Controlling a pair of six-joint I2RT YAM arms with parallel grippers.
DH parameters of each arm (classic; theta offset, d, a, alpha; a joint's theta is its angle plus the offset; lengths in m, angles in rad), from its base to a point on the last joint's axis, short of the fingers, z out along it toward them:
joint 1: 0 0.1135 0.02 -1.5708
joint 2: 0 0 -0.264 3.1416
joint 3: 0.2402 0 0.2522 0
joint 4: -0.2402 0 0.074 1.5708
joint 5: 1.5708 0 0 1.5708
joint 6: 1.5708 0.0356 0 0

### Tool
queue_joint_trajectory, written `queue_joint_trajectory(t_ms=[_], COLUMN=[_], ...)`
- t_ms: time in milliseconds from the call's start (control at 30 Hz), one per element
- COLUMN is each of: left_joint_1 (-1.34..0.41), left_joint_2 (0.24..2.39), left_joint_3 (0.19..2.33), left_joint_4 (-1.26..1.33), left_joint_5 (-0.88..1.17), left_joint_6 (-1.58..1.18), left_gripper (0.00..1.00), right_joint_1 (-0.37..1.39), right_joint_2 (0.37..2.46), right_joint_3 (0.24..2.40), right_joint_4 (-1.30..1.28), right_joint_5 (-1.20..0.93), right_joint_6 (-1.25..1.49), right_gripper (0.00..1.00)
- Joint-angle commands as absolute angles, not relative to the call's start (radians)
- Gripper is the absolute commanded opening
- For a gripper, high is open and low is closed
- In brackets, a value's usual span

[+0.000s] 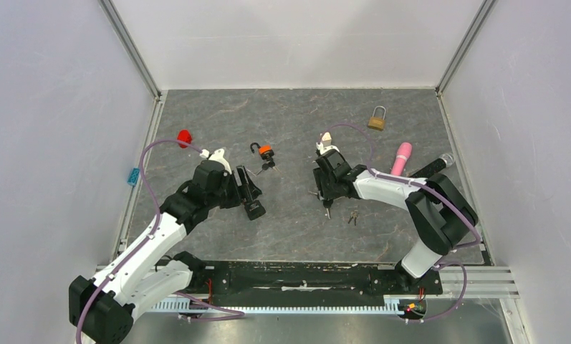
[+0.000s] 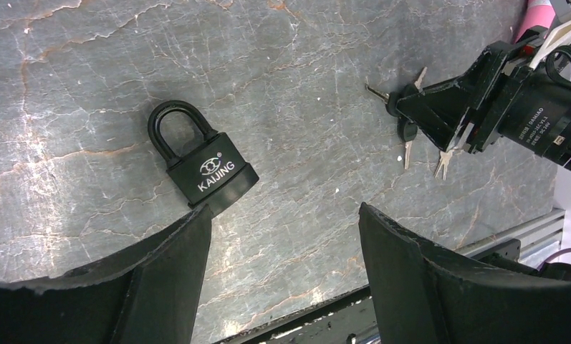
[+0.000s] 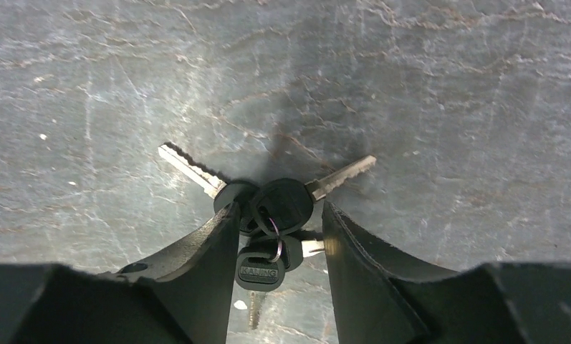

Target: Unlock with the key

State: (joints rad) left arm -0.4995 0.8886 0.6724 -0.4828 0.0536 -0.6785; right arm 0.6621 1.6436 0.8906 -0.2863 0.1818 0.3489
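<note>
A black padlock (image 2: 203, 166) marked KAIJING lies flat on the grey stone table, its shackle closed. My left gripper (image 2: 284, 211) hangs open just short of it, with the padlock's corner by the left fingertip and nothing between the fingers. In the top view that gripper (image 1: 252, 192) is left of centre. A bunch of black-headed keys (image 3: 275, 208) on a ring lies on the table further right. My right gripper (image 3: 280, 208) stands low over the bunch with a finger on each side of the key heads, jaws apart. In the top view that gripper (image 1: 324, 195) covers most of the bunch.
An orange padlock (image 1: 266, 152) with its shackle open lies at mid-table, a brass padlock (image 1: 376, 118) at the back right. A pink cylinder (image 1: 401, 158), a red object (image 1: 185, 137) and a small second set of keys (image 1: 352, 217) also lie about. White walls enclose the table.
</note>
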Motion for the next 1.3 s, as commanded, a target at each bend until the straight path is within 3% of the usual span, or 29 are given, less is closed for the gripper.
queue_joint_trajectory(t_ms=[0,167,467,667,1033,1233,1267], left_joint_1=[-0.501,-0.5,-0.501,-0.501,-0.502,-0.502,-0.502], left_joint_2=[0.876,0.88,0.89,0.897,0.928,0.965,0.975], left_joint_3=[0.677,0.671,0.66,0.662,0.652,0.649,0.654], left_joint_4=[-0.485,-0.482,-0.456,-0.421,-0.328,-0.263,-0.261], left_joint_5=[0.039,0.056,0.089,0.139,0.241,0.277,0.283], left_joint_6=[-0.639,-0.64,-0.66,-0.676,-0.743,-0.78,-0.782], left_gripper=[0.79,0.79,0.79,0.79,0.79,0.79,0.79], right_joint_1=[0.681,0.681,0.681,0.681,0.681,0.682,0.683], right_joint_2=[1.685,1.714,1.682,1.573,1.379,1.294,1.285], right_joint_3=[0.908,0.916,0.882,0.82,0.691,0.649,0.647], right_joint_4=[-0.233,-0.211,-0.197,-0.138,0.029,0.062,0.058], right_joint_5=[0.188,0.137,0.062,-0.044,-0.192,-0.207,-0.18], right_joint_6=[0.37,0.344,0.32,0.243,0.166,0.137,0.145], right_gripper=[0.48,0.47,0.21,0.09,0.0,0.0,0.04])
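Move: The bunch of black keys lies between the half-open right fingertips, about 1 cm back of the hand point and 1 cm below it. The pair of small keys is about 4 cm back and 7 cm to the right of this hand; the black padlock some 17 cm left and 2 cm back, the white block some 14 cm straight ahead. From the left hand the black keys lie about 16 cm right, 1 cm ahead and 13 cm down. Low at the black keys, the right hand slides about 3 cm left while its half-open fingers narrow over them; then it draws back and climbs some 6 cm, turning about 20 degrees counter-clockwise, and the fingers end fully shut, clear above the table with nothing between them. The left hand, still open, drifts about 3.5 cm right, towards the keys. ##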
